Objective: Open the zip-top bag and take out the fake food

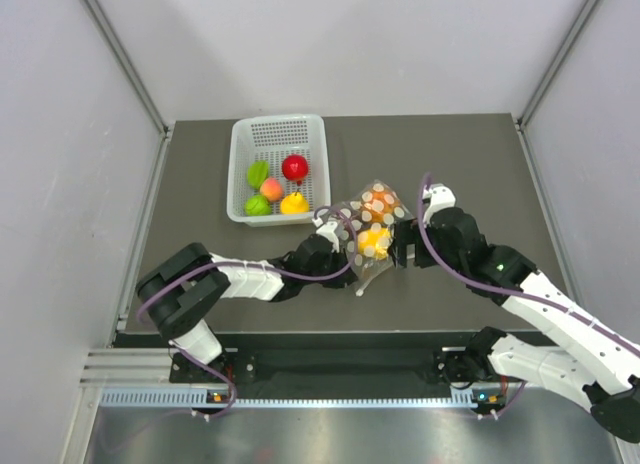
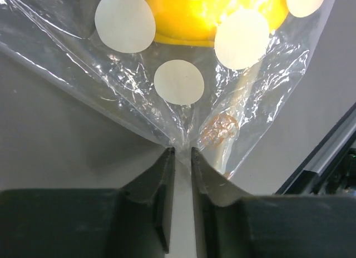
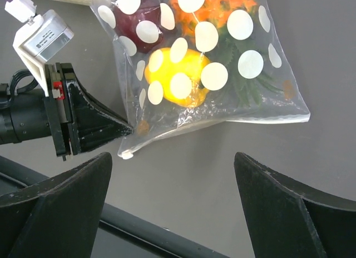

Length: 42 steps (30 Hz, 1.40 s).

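The zip-top bag (image 1: 375,219) lies on the dark table, clear with cream dots. Through the plastic the right wrist view shows the fake food: a yellow pepper (image 3: 192,63), an orange pineapple-like piece (image 3: 214,10) with green leaves, and a maroon piece (image 3: 130,27). My left gripper (image 2: 182,152) has its jaws nearly together, pinching the bag's crinkled near edge (image 2: 183,133) at the fingertips. In the right wrist view that gripper (image 3: 127,127) meets the bag's corner beside the zip strip (image 3: 267,119). My right gripper (image 3: 172,158) hangs wide open over bare table just short of the bag, holding nothing.
A white perforated basket (image 1: 240,144) stands at the back left of the bag, holding a red apple (image 1: 294,167) and green, peach and yellow pieces. The table's front edge and a metal rail (image 1: 300,364) run just in front of both grippers.
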Motion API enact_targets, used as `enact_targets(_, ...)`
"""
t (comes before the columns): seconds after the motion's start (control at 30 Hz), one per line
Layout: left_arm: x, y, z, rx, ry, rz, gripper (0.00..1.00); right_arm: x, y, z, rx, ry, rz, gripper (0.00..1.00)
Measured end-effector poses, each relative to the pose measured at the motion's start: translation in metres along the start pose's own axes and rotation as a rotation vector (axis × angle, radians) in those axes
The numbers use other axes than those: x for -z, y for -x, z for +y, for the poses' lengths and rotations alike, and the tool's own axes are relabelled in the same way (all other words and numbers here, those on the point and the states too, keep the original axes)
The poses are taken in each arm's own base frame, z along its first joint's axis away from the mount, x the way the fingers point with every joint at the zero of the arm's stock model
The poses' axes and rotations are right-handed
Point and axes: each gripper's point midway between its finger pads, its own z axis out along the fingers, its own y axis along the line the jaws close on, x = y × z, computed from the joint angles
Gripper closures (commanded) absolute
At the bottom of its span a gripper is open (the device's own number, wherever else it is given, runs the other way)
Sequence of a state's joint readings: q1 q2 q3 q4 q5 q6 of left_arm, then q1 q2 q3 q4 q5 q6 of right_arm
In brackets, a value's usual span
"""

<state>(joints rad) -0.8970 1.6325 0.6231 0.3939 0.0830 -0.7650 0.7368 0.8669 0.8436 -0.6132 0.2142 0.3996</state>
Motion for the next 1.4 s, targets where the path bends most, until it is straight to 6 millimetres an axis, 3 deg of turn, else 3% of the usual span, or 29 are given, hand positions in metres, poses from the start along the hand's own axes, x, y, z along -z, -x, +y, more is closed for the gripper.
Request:
enact_targets(0.1, 0.0, 0.0, -0.003, 0.016, -0.016, 0.005, 1.0, -0.001, -0.001, 0.001, 0.006, 0.007, 0.001, 0.09)
enact_targets(0.27, 0.0, 0.006, -0.012, 0.045, -0.07, 0.004, 1.0, -0.007, -0.013, 0.005, 0.02, 0.046, 0.02, 0.11)
enact_targets(0.5, 0.015, 0.037, -0.038, 0.106, -0.176, -0.064, 1.0, -0.009, -0.03, 0.022, 0.048, 0.184, 0.004, 0.14)
enact_targets(0.77, 0.046, 0.084, -0.076, 0.175, -0.319, -0.199, 1.0, 0.008, -0.016, 0.053, 0.123, 0.326, -0.092, 0.14)
enact_targets(0.97, 0.059, 0.103, -0.084, 0.214, -0.361, -0.247, 1.0, 0.006, -0.014, 0.05, 0.154, 0.298, -0.109, 0.19)
enact_targets(1.1, 0.064, 0.112, -0.093, 0.225, -0.39, -0.262, 1.0, 0.009, -0.016, 0.06, 0.214, 0.33, -0.123, 0.16)
enact_targets(1.4, 0.083, 0.131, -0.117, 0.222, -0.46, -0.274, 1.0, 0.024, 0.005, 0.062, 0.335, 0.293, -0.273, 0.13)
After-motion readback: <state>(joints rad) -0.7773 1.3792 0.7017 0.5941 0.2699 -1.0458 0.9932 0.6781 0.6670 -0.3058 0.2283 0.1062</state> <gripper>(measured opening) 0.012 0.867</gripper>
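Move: The bag's near corner sits right at the left fingertips, not yet pinched tight; from the open right hand it lies roughly 9 cm to the left, about level fore and aft, and some 16 cm below. Inside the bag, the yellow food lies about 9 cm ahead of the left hand and 5 cm to its right, with the orange food about 20 cm ahead and 7 cm right. The basket is some 27 cm ahead and 18 cm left. Shut the left gripper on the bag's near corner, then lift it almost straight up about 19 cm, easing slightly forward and rolling some 30 degrees so the hand's left side drops. Meanwhile bring the open right gripper left and back about 6 cm, dipping first and then rising, swinging it counter-clockwise and tipping its fingers up some 20 degrees, towards the raised corner. ##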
